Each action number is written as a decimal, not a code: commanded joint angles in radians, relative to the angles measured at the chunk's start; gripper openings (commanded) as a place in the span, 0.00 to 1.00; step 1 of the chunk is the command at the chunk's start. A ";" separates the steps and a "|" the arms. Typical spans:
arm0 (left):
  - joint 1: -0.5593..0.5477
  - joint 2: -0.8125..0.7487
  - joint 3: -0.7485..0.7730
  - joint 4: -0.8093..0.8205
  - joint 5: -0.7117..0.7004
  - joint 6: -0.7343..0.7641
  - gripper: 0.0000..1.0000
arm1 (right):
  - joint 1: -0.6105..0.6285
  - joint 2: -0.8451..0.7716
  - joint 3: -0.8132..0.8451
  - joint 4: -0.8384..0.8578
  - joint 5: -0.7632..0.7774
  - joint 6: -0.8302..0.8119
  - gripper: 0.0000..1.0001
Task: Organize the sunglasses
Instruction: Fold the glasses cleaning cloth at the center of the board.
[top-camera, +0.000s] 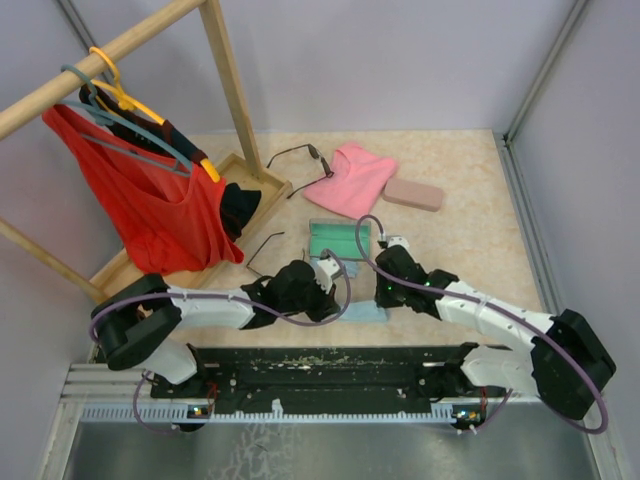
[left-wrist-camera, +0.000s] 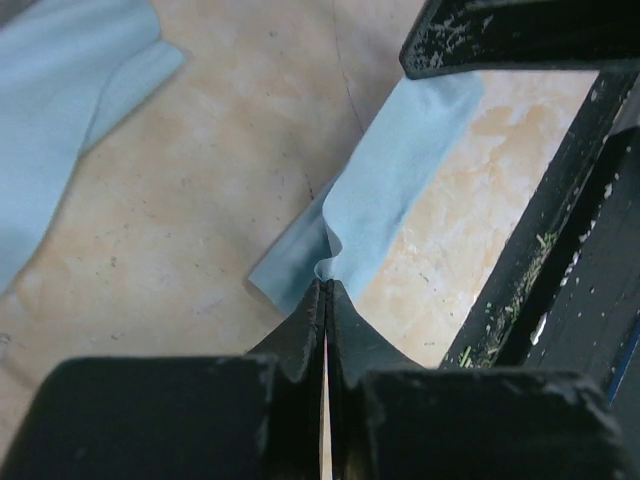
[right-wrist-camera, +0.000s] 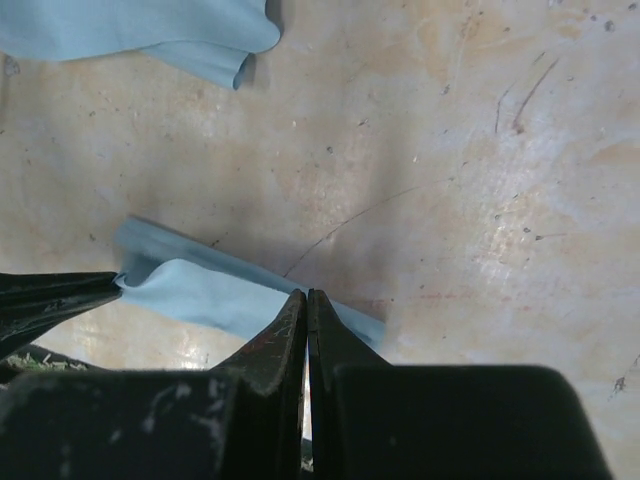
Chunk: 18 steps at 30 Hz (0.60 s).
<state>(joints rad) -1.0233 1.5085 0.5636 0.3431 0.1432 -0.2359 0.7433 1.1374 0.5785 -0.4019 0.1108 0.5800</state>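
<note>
Two pairs of thin dark sunglasses lie on the table, one (top-camera: 300, 160) beside a pink cloth and one (top-camera: 262, 250) left of the open green case (top-camera: 340, 240). Neither wrist view shows them. A light-blue cloth (top-camera: 368, 312) lies stretched between my grippers. My left gripper (top-camera: 325, 288) (left-wrist-camera: 326, 282) is shut on one puckered end of that cloth (left-wrist-camera: 385, 180). At the other end my right gripper (top-camera: 385, 290) (right-wrist-camera: 307, 295) is shut, with the cloth (right-wrist-camera: 200, 295) running under its tips. The left gripper's fingers (right-wrist-camera: 50, 300) show at the left of the right wrist view.
A pink cloth (top-camera: 352, 178) and a pink case (top-camera: 413, 194) lie at the back. A wooden rack (top-camera: 225, 70) with a red shirt (top-camera: 150, 210) on hangers stands at the left. A second light-blue cloth (left-wrist-camera: 70, 80) (right-wrist-camera: 150, 30) lies nearby. The black rail (top-camera: 330, 365) runs along the near edge.
</note>
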 joint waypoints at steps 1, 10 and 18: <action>0.034 -0.010 0.061 0.053 -0.008 -0.017 0.01 | -0.008 -0.054 -0.016 0.068 0.097 0.035 0.00; 0.078 0.059 0.164 0.052 -0.001 0.025 0.01 | -0.045 -0.060 -0.013 0.167 0.197 0.037 0.00; 0.105 0.123 0.197 0.069 0.008 0.043 0.01 | -0.087 0.008 0.015 0.241 0.242 -0.015 0.00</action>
<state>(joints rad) -0.9325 1.6012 0.7277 0.3809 0.1402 -0.2157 0.6792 1.1172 0.5499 -0.2520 0.2955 0.5991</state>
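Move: My left hand already pinches the left end of the glasses cleaning cloth's raised edge, its middle about 5 cm to my right, 1 cm back; my right hand holds the other end, the cloth's middle roughly 5 cm left and 3 cm back, 3 cm below. The bare board for that edge lies some 6 cm ahead and 5 cm right of my left hand. From that hand the blue pouch is about 9 cm ahead, 1 cm left; the green case about 15 cm ahead, 1 cm right. With both grippers still shut on the ends of the cloth's edge, I carry that edge forward over the board towards the blue pouch and green case, about 6 cm with my left hand and 5 cm with my right. My left rises some 4 cm as it goes, drifts right, then starts to sink; my right lifts slightly, drifts right, tips its fingers outward and turns clockwise, some 15 degrees in all. ##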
